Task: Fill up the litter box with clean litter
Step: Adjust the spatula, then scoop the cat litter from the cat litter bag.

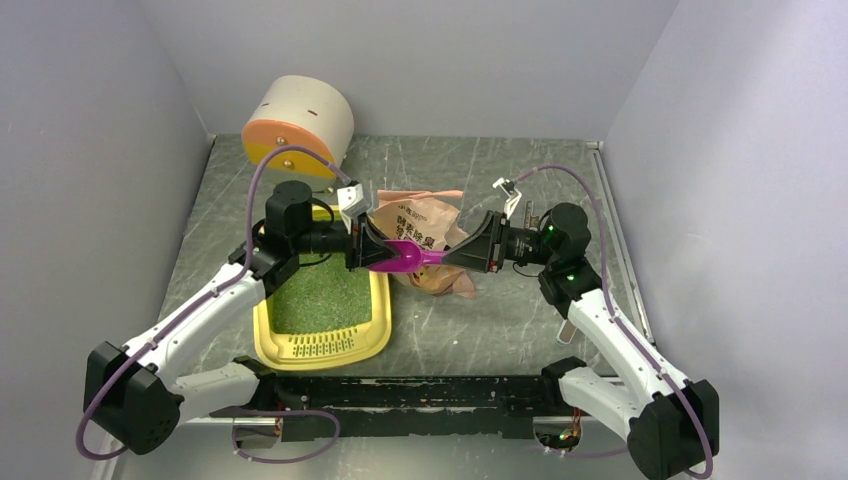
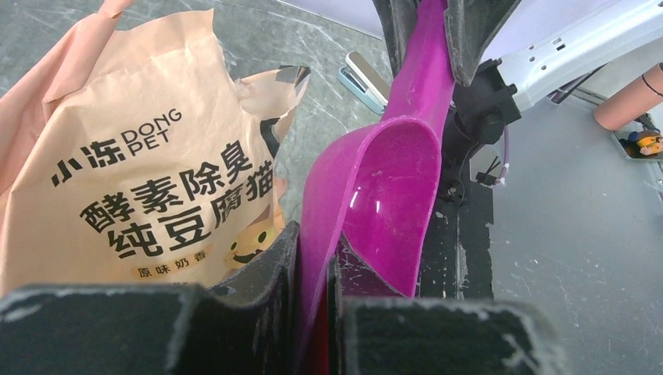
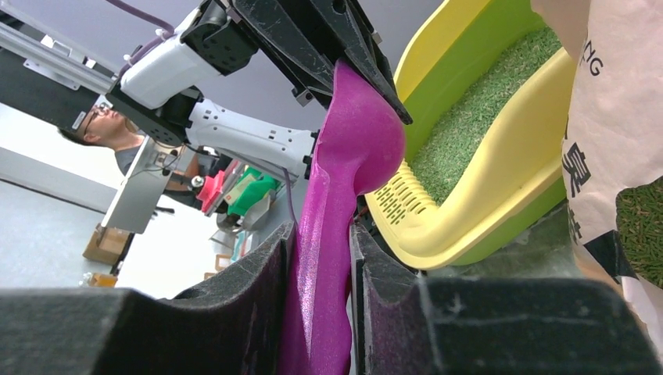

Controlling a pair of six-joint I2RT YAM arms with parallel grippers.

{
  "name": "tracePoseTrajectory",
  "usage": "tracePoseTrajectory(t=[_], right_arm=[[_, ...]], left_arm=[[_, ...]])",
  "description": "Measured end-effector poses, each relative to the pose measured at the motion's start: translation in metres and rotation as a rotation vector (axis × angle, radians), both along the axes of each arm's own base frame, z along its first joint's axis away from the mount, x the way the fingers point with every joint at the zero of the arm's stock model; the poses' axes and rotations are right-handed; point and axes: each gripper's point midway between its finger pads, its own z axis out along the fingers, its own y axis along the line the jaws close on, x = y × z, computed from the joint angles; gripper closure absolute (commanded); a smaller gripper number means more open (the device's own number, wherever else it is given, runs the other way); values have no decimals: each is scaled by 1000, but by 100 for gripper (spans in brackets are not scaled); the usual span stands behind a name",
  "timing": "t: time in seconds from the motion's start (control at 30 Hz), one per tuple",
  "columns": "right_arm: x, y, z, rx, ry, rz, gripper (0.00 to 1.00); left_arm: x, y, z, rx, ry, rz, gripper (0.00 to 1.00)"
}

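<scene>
The yellow litter box (image 1: 262, 335) lies at the near left of the table, and clean litter (image 1: 320, 295) of green granules covers its floor. The right wrist view shows the litter box (image 3: 500, 180) and the litter (image 3: 477, 117) beyond the scoop. A magenta scoop (image 1: 405, 257) hangs level above the table between both arms. My left gripper (image 1: 372, 255) is shut on the rim of its bowl (image 2: 383, 187), which looks empty. My right gripper (image 1: 452, 256) has its jaws against both sides of the handle (image 3: 320, 258). Behind the scoop lies the pink-beige bag (image 1: 425, 225).
A white cylinder with an orange end (image 1: 300, 125) lies at the back left corner. The printed bag (image 2: 148, 156) fills the left of the left wrist view, with a dark patch of granules showing on the bag (image 3: 641, 226) in the right wrist view. Grey walls enclose the table.
</scene>
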Motion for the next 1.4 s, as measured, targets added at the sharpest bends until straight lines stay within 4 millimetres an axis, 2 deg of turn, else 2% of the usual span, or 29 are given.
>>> tracePoseTrajectory(t=[0.07,0.2,0.23,0.37,0.53,0.67,0.77,0.87,0.93,1.0,1.07,1.13,1.27,1.4], right_arm=[[0,0,-1,-2,1,-2,100],[2,-1,-3,-19,7,-18,100],[3,-1,-3,-28,9,-25,100],[10,-4,1,-85,-3,-102,100],[15,-19,12,-168,-51,-233,100],[12,-39,19,-263,-80,-347,100],[7,-58,29,-327,-110,-438,100],[3,-81,49,-384,-156,-551,100],[0,-95,62,-414,-191,-618,100],[-2,-105,67,-445,-206,-659,100],[0,-114,63,-491,-197,-693,100],[3,-118,48,-549,-162,-700,100],[9,-117,16,-640,-80,-663,100],[15,-114,-4,-687,-37,-629,100]], left_arm=[[1,0,0,3,0,0,86],[5,-1,-2,14,-4,18,50],[7,-1,-2,18,-7,30,44],[15,-1,0,16,-18,80,33],[25,6,20,-23,-57,169,26],[36,20,44,-77,-100,246,22],[49,29,55,-93,-114,292,21],[62,28,53,-83,-101,305,21],[69,24,42,-63,-76,298,21],[75,21,29,-39,-49,296,21],[79,20,17,-16,-27,297,21],[82,19,11,-2,-18,299,21],[86,21,5,16,-19,320,20],[92,26,-3,29,-18,364,20]])
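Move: Ahead and to the right of the left hand stands the litter bag, its middle about 10 cm farther out, 9 cm right and 14 cm below; from the right hand it is some 10 cm ahead, 7 cm left and 17 cm below. The spatula's scoop is still pinched in the left fingers, its middle about 4 cm to that hand's right. The litter box lies 20 cm left, 3 cm ahead and 20 cm below the left hand. Opening wide, the left fingers let go of the scoop; that hand goes about 9 cm forward to beside the bag's left side, arching up some 5 cm and back down, its fingers turning about 20 degrees towards forward. The right hand keeps its grip on the handle and draws the spatula about 11 cm right, over a similar rise and dip, swinging its fingers forward and tipping the scoop down. ##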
